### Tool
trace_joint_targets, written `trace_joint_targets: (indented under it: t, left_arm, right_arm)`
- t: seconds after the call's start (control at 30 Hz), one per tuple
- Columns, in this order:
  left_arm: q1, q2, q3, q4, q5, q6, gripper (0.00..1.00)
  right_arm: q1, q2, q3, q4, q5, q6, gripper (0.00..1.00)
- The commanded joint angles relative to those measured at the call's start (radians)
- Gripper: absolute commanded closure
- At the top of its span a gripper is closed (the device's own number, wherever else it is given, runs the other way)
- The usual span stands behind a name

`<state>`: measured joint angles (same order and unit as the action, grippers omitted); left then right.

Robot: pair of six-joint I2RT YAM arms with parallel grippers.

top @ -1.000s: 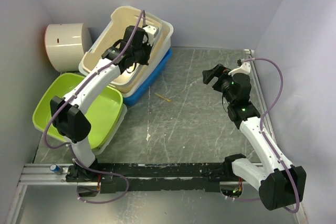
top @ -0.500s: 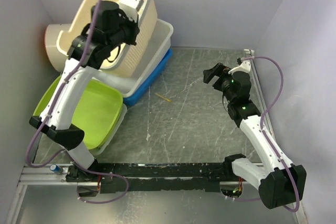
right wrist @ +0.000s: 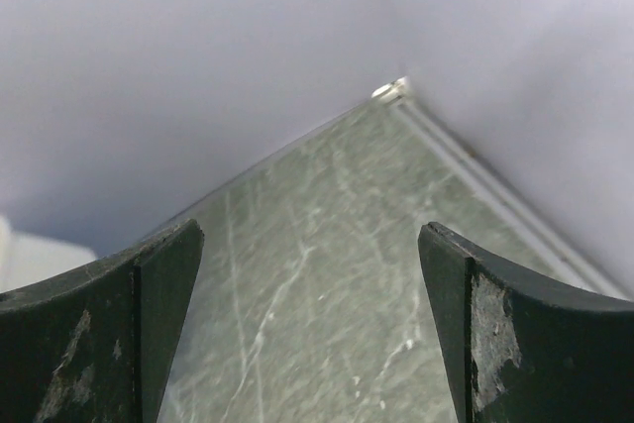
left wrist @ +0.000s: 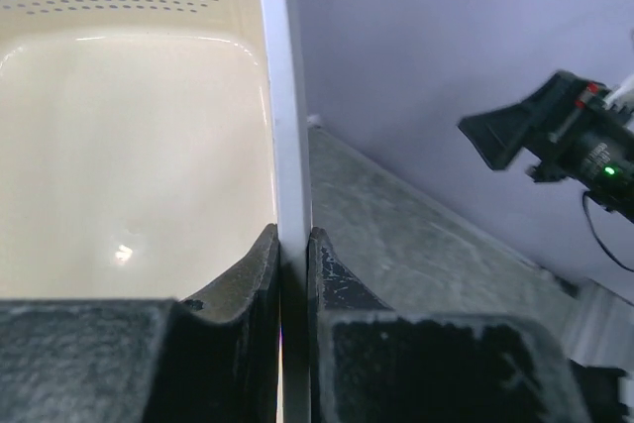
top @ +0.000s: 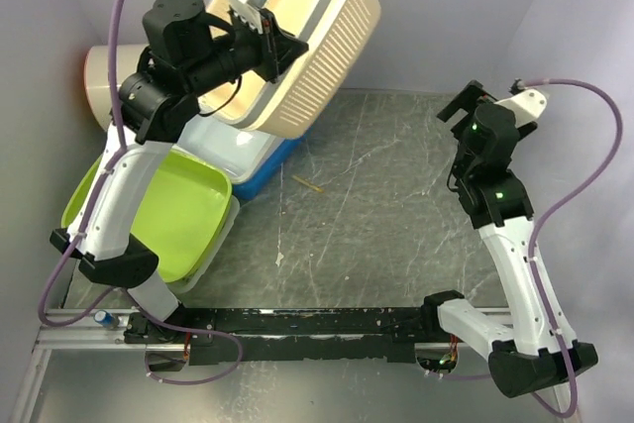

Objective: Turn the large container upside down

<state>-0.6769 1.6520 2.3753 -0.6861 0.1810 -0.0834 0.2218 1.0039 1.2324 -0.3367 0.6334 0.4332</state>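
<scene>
My left gripper (top: 287,47) is shut on the rim of the cream perforated basket (top: 322,37) and holds it tilted in the air at the back left. In the left wrist view the fingers (left wrist: 337,279) pinch that thin white rim (left wrist: 287,146), with the basket's inside (left wrist: 129,165) to the left. Below it, a glossy white tub rests on the blue tub (top: 281,154), mostly hidden by the arm and basket. Raised at the right wall, my right gripper (top: 458,106) is open, with only bare table between its fingers (right wrist: 466,314).
A lime green tub (top: 178,210) lies at the left by my left arm's base. A white round container (top: 99,76) stands in the back left corner. A small stick (top: 307,183) lies on the grey table (top: 376,205). Walls close in on the back and both sides.
My left arm has lifted the cream basket up out of the white tub and tilted it rightward. My right arm has risen and swung toward the right wall, still open.
</scene>
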Motion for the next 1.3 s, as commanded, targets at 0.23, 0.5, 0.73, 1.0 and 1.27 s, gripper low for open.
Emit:
trace_joint_targets:
  t: [0.23, 0.5, 0.73, 1.0, 1.27]
  left_arm:
    - [-0.03, 0.079, -0.222, 0.458, 0.479, -0.375, 0.93]
    - [-0.162, 0.219, -0.229, 0.48, 0.479, -0.398, 0.93]
    - [-0.201, 0.296, -0.178, 0.491, 0.471, -0.406, 0.93]
    - [-0.223, 0.367, -0.089, 0.476, 0.448, -0.406, 0.93]
    - [-0.223, 0.378, 0.0, 0.46, 0.38, -0.373, 0.93]
  right_arm:
    - [0.001, -0.115, 0.12, -0.014, 0.303, -0.161, 0.1]
    - [0.002, -0.143, 0.115, 0.035, 0.319, -0.205, 0.11]
    - [0.002, -0.165, 0.128, 0.03, 0.33, -0.226, 0.11]
    - [0.002, -0.208, 0.129, 0.038, 0.337, -0.228, 0.12]
    - [0.002, -0.215, 0.158, 0.007, 0.329, -0.214, 0.12]
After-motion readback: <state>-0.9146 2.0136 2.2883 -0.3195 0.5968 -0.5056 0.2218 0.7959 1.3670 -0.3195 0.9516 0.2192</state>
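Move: The large container already hangs by its rim from the left hand, clear of the stack. The open table it is swung over has its middle about 17 cm to that hand's right, 5 cm ahead and some 55 cm below. The whitish bin stands about 22 cm ahead, 17 cm left and 42 cm below. From the right hand, the middle of that open table is about 3 cm ahead, 15 cm left and 39 cm down. The large container swings off to the right in the left hand's unchanged pinch on its rim: about 21 cm right, some 12 cm down and a little back, fast at first, then easing. The left wrist turns clockwise until its fingers point nearly straight right, its forward side rolling down. The right hand, still open and empty, backs away about 11 cm while rising and drifting right. ##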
